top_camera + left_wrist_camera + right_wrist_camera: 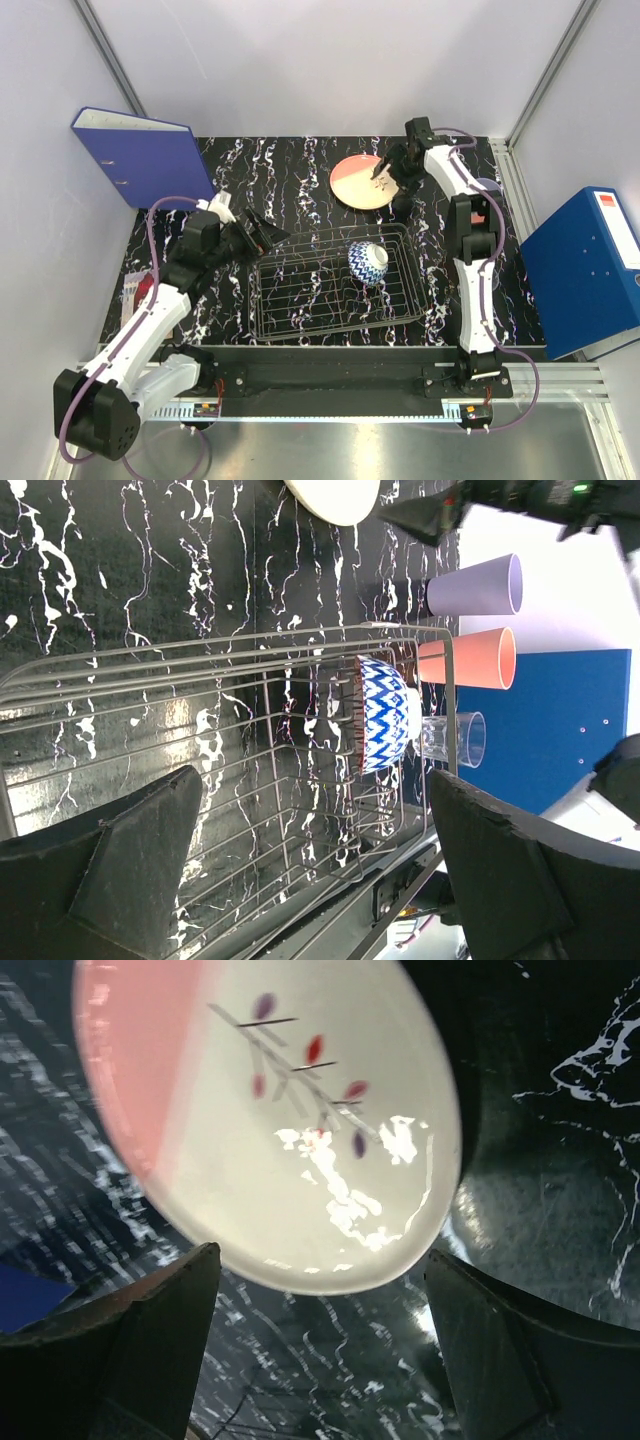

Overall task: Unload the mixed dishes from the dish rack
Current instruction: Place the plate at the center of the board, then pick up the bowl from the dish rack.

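Note:
The dish rack (pixel 300 318) of dark wire lies in the middle of the table. Inside it, near the right end, the blue-and-white bowl (pixel 367 260) rests on its side. The pink-and-white plate (pixel 350 180) lies flat on the table behind the rack. My right gripper (pixel 384 176) hangs open over the plate's right edge, and the plate (pixel 280 1110) sits free beyond both fingertips. My left gripper (pixel 266 232) is open at the rack's back left corner, with nothing between its fingers. Past the rack's (pixel 200 645) far end lie the lavender cup (pixel 475 585), pink cup (pixel 470 658) and clear glass (pixel 458 740).
A blue binder (pixel 140 155) leans at the back left. Another blue binder (pixel 585 270) lies off the table's right edge. The right arm (pixel 470 270) stretches along the rack's right side, over the cups.

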{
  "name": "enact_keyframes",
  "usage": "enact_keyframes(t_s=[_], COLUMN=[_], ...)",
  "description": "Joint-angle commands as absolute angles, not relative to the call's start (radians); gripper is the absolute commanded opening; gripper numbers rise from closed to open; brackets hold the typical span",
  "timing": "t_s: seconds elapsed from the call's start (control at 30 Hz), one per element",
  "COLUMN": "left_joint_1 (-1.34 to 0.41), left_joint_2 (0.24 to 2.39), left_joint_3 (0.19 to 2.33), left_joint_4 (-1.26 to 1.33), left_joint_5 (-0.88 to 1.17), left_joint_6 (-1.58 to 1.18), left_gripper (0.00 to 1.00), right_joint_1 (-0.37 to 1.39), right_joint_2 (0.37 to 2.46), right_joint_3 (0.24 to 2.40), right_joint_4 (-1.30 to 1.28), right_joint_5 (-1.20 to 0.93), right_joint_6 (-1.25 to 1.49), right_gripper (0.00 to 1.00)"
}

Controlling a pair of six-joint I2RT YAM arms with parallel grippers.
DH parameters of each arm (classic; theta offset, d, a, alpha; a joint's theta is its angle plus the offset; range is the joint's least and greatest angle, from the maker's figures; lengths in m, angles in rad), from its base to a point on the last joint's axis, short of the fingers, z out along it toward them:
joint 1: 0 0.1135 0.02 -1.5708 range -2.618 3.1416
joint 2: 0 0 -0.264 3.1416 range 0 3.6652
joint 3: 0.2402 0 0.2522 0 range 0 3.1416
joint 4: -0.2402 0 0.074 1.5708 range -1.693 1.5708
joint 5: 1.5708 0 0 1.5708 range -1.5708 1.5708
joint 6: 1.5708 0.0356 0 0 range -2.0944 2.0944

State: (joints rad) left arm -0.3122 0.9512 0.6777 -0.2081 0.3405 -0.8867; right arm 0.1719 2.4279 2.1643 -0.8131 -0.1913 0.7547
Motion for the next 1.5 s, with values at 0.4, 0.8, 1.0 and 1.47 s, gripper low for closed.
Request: enact_keyframes(t_s=[0.4, 0.8, 1.0, 1.47], left_joint_1=[-0.533, -0.724, -0.776, -0.799], left_joint_2=[1.054, 1.446, 1.528, 1.641], left_joint_3=[0.900, 0.920, 0.934, 0.946], left_joint_4=[-0.173, 0.165, 0.287, 0.336], left_joint_5=[0.229, 0.167, 0.170, 0.204], left_joint_6=[-0.764, -0.989, -1.043, -1.094], left_gripper=[0.99, 0.99, 0.99, 0.93], right_joint_1=[0.379, 0.506, 0.506, 0.508], right_joint_2=[1.574, 1.131, 1.036, 0.957], right_joint_3=[1.697, 1.166, 1.071, 0.974], right_joint_4=[-0.285, -0.209, -0.225, -0.239], right_joint_5=[-0.201, -0.100, -0.094, -0.081], right_joint_6=[0.681, 0.655, 0.658, 0.666], right_gripper=[0.90, 0.90, 0.90, 0.90])
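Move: The plate already lies flat on the board, its middle about 6 cm left of the open right hand, 2 cm ahead and 3 cm below. The patterned bowl, in the dish rack, is next: some 22 cm to the left hand's right, 3 cm back and 11 cm below it, and about 25 cm back and 6 cm left of the right hand, 2 cm above its level. The plate lies 24 cm ahead of the left hand, 21 cm right and 17 cm below. The plate is left behind as the right hand, still open, lifts steeply off it by over 30 cm, then draws back some 25 cm above the rack and sinks about 10 cm, the fingers tilting up roughly 45 degrees. Towards the bowl, the left hand arcs about 20 cm to the right, first up, then down to finish some 5 cm lower, swinging slightly clockwise with its fingers staying wide open. ##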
